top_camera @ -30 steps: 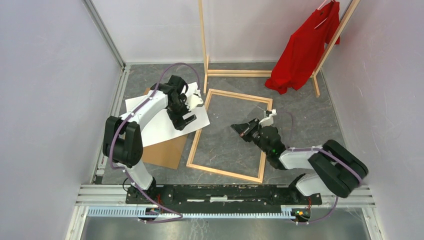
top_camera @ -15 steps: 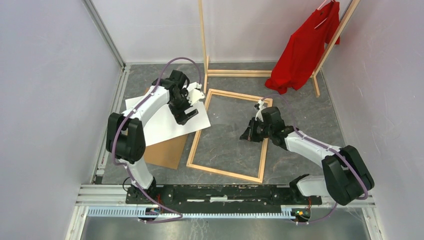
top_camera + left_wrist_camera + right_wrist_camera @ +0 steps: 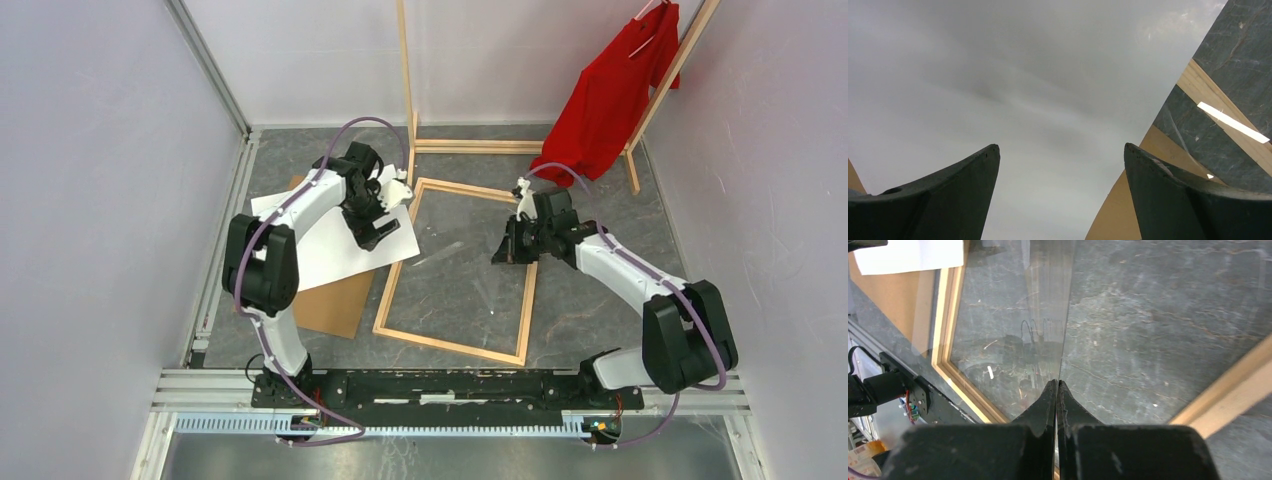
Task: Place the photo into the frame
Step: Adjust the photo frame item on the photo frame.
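Observation:
The photo point(image 3: 320, 235) lies white side up left of the frame point(image 3: 455, 345), its right corner over the frame's left rail. My left gripper point(image 3: 372, 232) hovers open just above that corner; in the left wrist view white paper point(image 3: 1038, 75) and a bit of brown board lie between its fingers point(image 3: 1060, 147), with the wooden rail point(image 3: 1120, 210) to the right. Inside the frame near its right rail, my right gripper point(image 3: 505, 250) is shut on the edge of a thin clear pane point(image 3: 1013, 315), seen edge-on between the fingertips point(image 3: 1057, 381). The printed side is hidden.
A brown cardboard backing board point(image 3: 335, 300) lies partly under the photo. A wooden clothes rack with a red shirt point(image 3: 610, 90) stands at the back right, its base bar point(image 3: 480, 146) just behind the frame. Walls close in both sides.
My right gripper has swung from the frame's middle toward its right rail and turned, still shut on the pane. The left gripper has shifted slightly back and right over the photo.

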`<action>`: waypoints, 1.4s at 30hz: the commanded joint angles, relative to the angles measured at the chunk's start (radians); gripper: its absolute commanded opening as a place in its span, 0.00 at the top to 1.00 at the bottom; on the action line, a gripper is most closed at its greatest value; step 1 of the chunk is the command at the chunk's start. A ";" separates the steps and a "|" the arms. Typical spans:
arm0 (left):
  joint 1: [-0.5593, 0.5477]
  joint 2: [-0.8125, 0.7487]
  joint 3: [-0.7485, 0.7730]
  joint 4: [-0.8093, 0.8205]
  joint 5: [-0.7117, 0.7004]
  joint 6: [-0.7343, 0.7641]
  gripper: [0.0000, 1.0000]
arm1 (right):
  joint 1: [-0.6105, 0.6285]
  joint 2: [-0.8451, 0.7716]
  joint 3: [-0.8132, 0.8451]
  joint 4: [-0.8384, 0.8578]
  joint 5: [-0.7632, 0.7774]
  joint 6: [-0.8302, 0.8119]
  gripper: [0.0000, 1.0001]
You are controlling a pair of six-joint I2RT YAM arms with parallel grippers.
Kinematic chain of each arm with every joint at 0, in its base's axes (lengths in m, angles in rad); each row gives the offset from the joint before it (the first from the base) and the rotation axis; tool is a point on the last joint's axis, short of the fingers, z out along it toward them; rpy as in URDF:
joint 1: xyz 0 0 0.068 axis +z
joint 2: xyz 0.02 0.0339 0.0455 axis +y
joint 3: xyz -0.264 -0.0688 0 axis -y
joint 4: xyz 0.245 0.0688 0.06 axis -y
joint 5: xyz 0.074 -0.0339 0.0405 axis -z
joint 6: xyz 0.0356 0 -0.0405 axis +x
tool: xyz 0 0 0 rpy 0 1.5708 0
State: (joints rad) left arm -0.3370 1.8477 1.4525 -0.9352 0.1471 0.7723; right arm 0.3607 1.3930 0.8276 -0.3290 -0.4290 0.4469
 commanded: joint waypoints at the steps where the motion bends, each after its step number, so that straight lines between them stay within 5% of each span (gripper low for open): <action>1: -0.008 0.033 0.024 0.033 0.026 -0.004 0.00 | -0.058 0.003 0.038 -0.055 0.008 -0.065 1.00; 42: -0.019 0.045 0.029 0.098 0.006 -0.023 0.00 | -0.142 0.149 0.242 -0.266 0.133 -0.227 1.00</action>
State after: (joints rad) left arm -0.3511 1.8874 1.4525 -0.8574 0.1585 0.7719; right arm 0.2260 1.5341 1.0344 -0.5968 -0.3023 0.2409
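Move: The clear sheet is already pinched by an edge in the shut right fingers. The frame's right bar, towards which the sheet is being taken, has its middle about 9 cm right, 4 cm back and 8 cm below that hand. The frame's left bar is some 22 cm to the hand's left and level with it, and the near bar 19 cm back and 10 cm left. From the left hand, the right bar's middle lies about 37 cm right and 10 cm back. The clear sheet, kept pinched by its edge, is carried across the frame towards the right bar: the right hand goes about 6.5 cm right, working some 3 cm forward as well, quickly at first and then at a slow creep. Its slanted fingers tip about 15 degrees steeper towards the table, and it sinks roughly a centimetre, mostly at the very end. ##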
